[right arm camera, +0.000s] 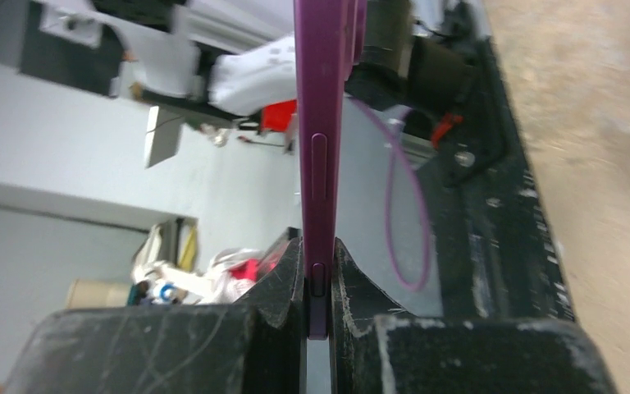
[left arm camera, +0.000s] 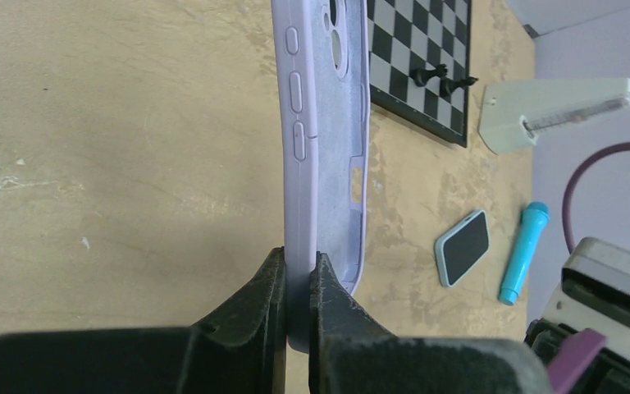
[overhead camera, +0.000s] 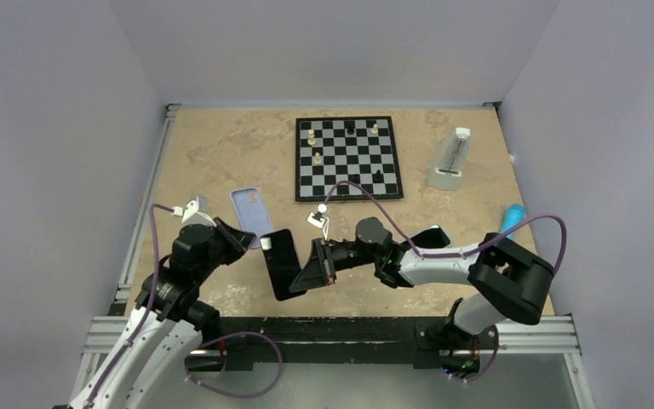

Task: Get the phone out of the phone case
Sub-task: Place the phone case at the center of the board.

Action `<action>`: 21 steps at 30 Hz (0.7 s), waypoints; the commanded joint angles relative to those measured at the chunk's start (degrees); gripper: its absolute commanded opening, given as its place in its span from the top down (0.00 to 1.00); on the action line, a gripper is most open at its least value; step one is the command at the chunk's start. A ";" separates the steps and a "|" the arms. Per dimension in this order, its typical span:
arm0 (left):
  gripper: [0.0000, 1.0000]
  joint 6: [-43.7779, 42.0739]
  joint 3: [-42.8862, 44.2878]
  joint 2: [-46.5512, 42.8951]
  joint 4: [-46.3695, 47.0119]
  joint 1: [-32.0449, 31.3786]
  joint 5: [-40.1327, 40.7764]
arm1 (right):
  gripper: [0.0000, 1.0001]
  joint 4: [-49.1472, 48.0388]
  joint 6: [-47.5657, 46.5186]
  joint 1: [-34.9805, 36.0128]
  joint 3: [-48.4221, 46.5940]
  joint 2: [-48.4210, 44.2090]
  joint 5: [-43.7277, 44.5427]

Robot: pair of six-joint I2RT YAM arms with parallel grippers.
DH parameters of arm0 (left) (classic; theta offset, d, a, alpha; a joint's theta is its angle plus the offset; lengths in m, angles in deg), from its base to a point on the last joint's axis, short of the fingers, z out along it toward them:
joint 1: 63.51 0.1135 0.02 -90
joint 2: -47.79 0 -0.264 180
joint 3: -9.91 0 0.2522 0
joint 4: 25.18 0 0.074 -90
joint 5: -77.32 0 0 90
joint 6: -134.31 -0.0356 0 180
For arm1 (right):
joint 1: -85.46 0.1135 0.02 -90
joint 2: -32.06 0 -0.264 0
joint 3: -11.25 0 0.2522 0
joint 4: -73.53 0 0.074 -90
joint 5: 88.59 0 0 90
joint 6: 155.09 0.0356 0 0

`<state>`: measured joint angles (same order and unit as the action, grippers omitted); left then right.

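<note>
The lilac phone case (overhead camera: 250, 213) is held off the table, empty, its inside facing up in the left wrist view (left arm camera: 328, 148). My left gripper (overhead camera: 240, 235) is shut on the case's near side wall (left arm camera: 298, 283). The phone (overhead camera: 283, 262), black-faced with a purple edge, is out of the case and held off the table near the front edge. My right gripper (overhead camera: 320, 262) is shut on the phone's edge; in the right wrist view (right arm camera: 318, 283) the purple edge (right arm camera: 321, 148) runs up between the jaws.
A chessboard (overhead camera: 347, 158) with several pieces lies at the back centre. A white metronome (overhead camera: 452, 160) stands back right. A second small phone (overhead camera: 433, 236) and a teal toy microphone lie at the right. A small white plug is on the end of my right arm's purple cable.
</note>
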<state>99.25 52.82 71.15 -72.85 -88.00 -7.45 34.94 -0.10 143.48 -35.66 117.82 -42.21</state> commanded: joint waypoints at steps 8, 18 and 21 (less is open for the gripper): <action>1.00 -19.92 17.96 37.15 13.27 11.86 -14.90 | 1.00 21.27 -15.20 -5.05 5.49 -20.24 13.05; 1.00 -32.32 57.55 75.09 -1.43 19.44 -25.92 | 1.00 17.72 -10.21 -5.11 13.41 -29.05 13.20; 1.00 -33.58 67.75 85.29 -4.34 20.68 -26.83 | 1.00 19.23 -10.33 -5.11 14.21 -31.23 13.40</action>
<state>71.49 109.23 147.21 -70.95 -69.29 -30.68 58.94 -12.06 138.30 -21.94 90.04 -29.53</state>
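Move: The board's middle lies roughly 36 cm ahead of the left hand, 24 cm to its right and 15 cm below. Its lone middle white piece stands level with that spot but only some 14 cm to the hand's right; the near-right black piece is 28 cm ahead and 33 cm right. The bare phone hangs about 7 cm back and 8 cm right of the left hand. From the right hand, the board's middle is about 48 cm ahead and 13 cm right. Still pinching the case by one side near its lower end, the left hand sweeps forward about 25 cm towards the board, first dipping a couple of centimetres and then rising again, with a slight clockwise turn. The right hand keeps its grip on the bare phone and draws it some 8 cm to the right, away from the left hand, sinking about 3 cm overall and turning clockwise some 15 degrees. ##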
